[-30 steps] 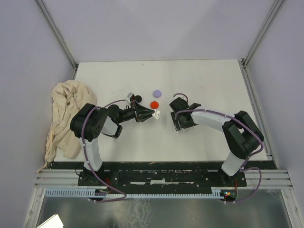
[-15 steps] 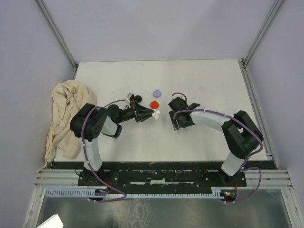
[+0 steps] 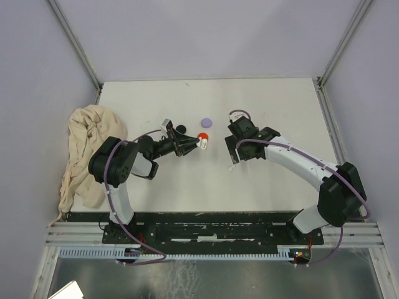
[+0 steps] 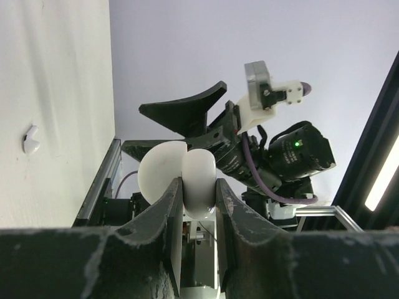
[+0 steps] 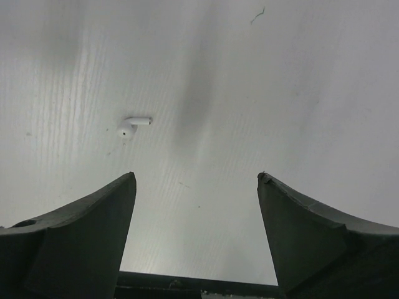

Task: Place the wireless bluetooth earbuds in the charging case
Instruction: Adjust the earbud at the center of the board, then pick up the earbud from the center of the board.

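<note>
My left gripper (image 3: 197, 144) (image 4: 198, 187) is shut on a white round charging case (image 4: 187, 168) (image 3: 204, 143), held on edge above the table beside the red disc (image 3: 201, 136). One white earbud (image 5: 134, 124) (image 3: 231, 167) lies on the table ahead and left of my right gripper (image 5: 196, 187) (image 3: 235, 156). That gripper hangs open over bare table with nothing between its fingers. In the left wrist view a small white piece (image 4: 30, 138) rests on the table, and the right arm's gripper (image 4: 187, 112) faces the case. No other earbuds show.
A lilac disc (image 3: 206, 123) and a black disc (image 3: 180, 129) lie behind the left gripper. A crumpled beige cloth (image 3: 87, 152) covers the table's left edge. Metal frame posts (image 3: 75, 43) rise at the back corners.
The left gripper carried the white case a little further back, overlapping the red disc in the top view. The right arm's elbow swung out to the right and its gripper shifted back, uncovering the white earbud.
</note>
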You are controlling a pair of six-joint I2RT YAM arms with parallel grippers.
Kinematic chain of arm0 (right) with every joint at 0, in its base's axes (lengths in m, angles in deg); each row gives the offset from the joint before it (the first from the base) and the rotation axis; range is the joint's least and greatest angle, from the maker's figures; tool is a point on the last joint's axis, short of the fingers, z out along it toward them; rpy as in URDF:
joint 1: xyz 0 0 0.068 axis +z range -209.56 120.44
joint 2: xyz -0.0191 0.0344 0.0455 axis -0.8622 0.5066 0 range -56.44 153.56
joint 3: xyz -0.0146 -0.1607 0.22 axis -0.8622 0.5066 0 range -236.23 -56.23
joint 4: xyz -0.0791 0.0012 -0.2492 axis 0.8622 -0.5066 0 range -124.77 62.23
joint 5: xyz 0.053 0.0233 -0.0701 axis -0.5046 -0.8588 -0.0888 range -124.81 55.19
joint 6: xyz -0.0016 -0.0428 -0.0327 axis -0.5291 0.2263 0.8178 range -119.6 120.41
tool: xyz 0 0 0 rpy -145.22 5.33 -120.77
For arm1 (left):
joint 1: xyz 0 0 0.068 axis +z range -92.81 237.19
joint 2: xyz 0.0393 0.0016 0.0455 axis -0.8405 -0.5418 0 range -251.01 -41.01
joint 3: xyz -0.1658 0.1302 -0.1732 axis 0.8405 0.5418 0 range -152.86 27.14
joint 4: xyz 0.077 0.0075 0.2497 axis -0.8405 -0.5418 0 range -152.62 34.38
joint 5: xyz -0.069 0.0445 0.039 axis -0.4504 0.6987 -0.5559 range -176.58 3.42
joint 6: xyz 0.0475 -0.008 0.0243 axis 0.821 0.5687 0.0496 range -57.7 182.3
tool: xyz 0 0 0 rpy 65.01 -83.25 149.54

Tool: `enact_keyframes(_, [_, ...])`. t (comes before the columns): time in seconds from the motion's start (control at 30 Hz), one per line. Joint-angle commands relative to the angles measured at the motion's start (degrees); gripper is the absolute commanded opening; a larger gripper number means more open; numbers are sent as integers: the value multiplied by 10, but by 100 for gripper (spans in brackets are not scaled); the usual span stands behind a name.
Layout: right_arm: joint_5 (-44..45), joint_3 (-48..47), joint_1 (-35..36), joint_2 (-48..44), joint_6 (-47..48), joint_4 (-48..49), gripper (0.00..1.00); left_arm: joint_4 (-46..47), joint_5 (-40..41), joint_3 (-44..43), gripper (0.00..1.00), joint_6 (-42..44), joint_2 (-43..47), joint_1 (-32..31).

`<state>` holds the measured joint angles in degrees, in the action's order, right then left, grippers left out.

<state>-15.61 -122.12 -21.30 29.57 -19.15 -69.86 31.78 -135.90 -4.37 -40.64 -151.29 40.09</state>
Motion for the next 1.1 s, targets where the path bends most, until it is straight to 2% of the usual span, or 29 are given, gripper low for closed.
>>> enact_keyframes(0.0, [-30,10,3,-19,33,-33,86,115,16,10,3,-38,31,-1])
enact_keyframes(0.3, [-47,36,3,7,63,5,86,96,10,-4,3,-40,44,-7])
enact_keyframes(0.57, [-58,22,5,78,61,30,86,83,-4,-31,3,-41,42,-8])
enact_keyframes(1.07, [-65,-1,8,152,63,66,85,83,-6,-19,3,-37,48,-8])
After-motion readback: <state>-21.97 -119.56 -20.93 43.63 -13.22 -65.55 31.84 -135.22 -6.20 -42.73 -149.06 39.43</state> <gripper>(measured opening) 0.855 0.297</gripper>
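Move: The white earbud I am after lies on the table about 5 cm to the left of my open right hand, level with it fore and aft, some 10 cm below. The white charging case in my left gripper is roughly 15 cm left of the right hand, 2 cm farther out and 5 cm higher; the red case stands about 12 cm beyond the earbud and 10 cm to its left. From my left hand, the earbud is some 11 cm right, 4 cm back and 15 cm down. I bring my open right hand back about 2.5 cm as it starts to sink, then drop it almost straight down beside the earbud, some 9 cm in all, easing slightly forward and left at the end. The fingers tip about 15 degrees steeper towards the table and turn a little counter-clockwise, staying wide open. My left hand keeps its grip on the white case and lifts it about 2.5 cm. ##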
